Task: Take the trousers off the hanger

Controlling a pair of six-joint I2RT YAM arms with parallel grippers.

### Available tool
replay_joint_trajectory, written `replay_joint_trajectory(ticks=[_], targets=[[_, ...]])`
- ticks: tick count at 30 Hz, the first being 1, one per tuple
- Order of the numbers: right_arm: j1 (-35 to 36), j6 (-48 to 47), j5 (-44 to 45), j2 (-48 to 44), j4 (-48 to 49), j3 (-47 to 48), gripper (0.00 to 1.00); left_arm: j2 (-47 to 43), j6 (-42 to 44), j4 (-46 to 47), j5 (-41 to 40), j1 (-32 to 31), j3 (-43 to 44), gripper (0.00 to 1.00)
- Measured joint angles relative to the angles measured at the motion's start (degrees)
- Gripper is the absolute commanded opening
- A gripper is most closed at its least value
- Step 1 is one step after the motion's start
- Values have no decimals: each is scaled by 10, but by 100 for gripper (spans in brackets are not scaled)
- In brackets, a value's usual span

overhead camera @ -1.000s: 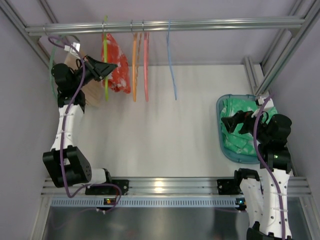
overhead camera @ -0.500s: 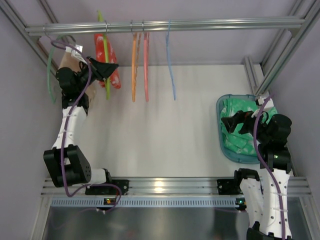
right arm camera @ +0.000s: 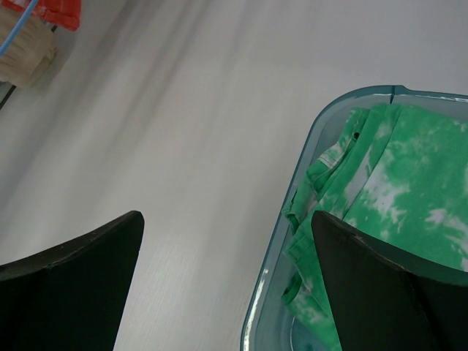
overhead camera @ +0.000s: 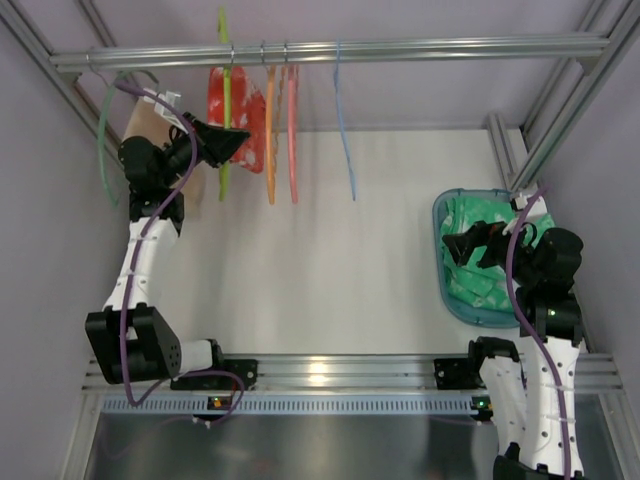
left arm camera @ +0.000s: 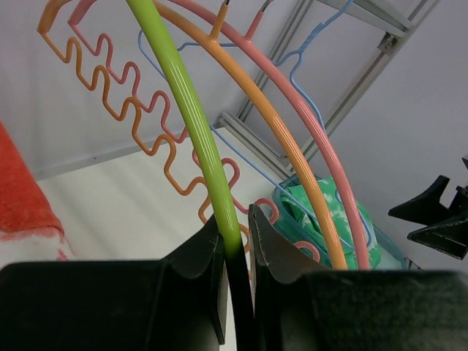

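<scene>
The red-orange trousers (overhead camera: 213, 95) hang on the lime hanger (overhead camera: 226, 110), which is hooked over the rail at the back left. My left gripper (overhead camera: 240, 135) is at the hanger's lower arm, just in front of the cloth. The left wrist view shows the lime hanger (left arm camera: 183, 95) running down between the fingers of my left gripper (left arm camera: 235, 219), which is shut on it, and a strip of the trousers (left arm camera: 18, 197) at the left edge. My right gripper (overhead camera: 455, 245) hovers open over the teal basket's left rim; in its own view my right gripper (right arm camera: 227, 219) holds nothing.
An orange hanger (overhead camera: 269, 130), a pink hanger (overhead camera: 292, 130) and a blue hanger (overhead camera: 343, 130) hang on the rail (overhead camera: 430, 46) right of the lime one. A teal-green hanger (overhead camera: 100, 140) and a tan garment (overhead camera: 140, 125) hang at far left. The basket (overhead camera: 440, 215) holds green-and-white cloth (overhead camera: 480, 270).
My left gripper has moved slightly right along the rail with the lime hanger in it; hanger and trousers now hang close to the orange hanger. The right arm has stayed still.
</scene>
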Motion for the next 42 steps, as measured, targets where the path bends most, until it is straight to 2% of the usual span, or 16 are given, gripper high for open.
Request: replay_joint_trajectory(ticks=[11,23,30,32,36,42], targets=[[0,0,0,0,-1,0,99,-24,-19,-33,-22,-8,-4,0],[0,0,-38,1,4,7,99,-242,-178,-224,-105,-16,-45,0],[19,41,-74,14,84,20,99,-329,-215,-329,-167,-16,-42,0],[59,45,-59,18,111,20,99,-335,-223,-357,-181,-16,-38,0],[254,25,23,38,158,23,99,-333,-238,-410,-198,-11,-28,0],[490,-24,145,119,254,36,99,-325,-275,-467,-200,8,11,0]])
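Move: The red trousers hang on the green hanger pinched by the left fingers, their middle about 12 cm ahead of the left hand, straight on and some 12 below. The rail runs roughly 15 cm ahead and 8 above it; the orange hanger is about 10 ahead and 6 right, the beige trousers 10 ahead, 13 left and 14 below. From the right hand the red trousers are some 26 cm ahead, 45 left and slightly higher (3 cm). The green hanger with the red trousers comes off the rail and back towards the bases: the still-closed left fingers carry it some 14 cm back while rising about 5, the wrist rolling left side down, tipping downward and turning counter-clockwise. Midway the empty right hand sets off from the tub, fingers wide open, going about 17 cm left and some 7 up towards the trousers, swinging about 35 degrees counter-clockwise and tipping up. ##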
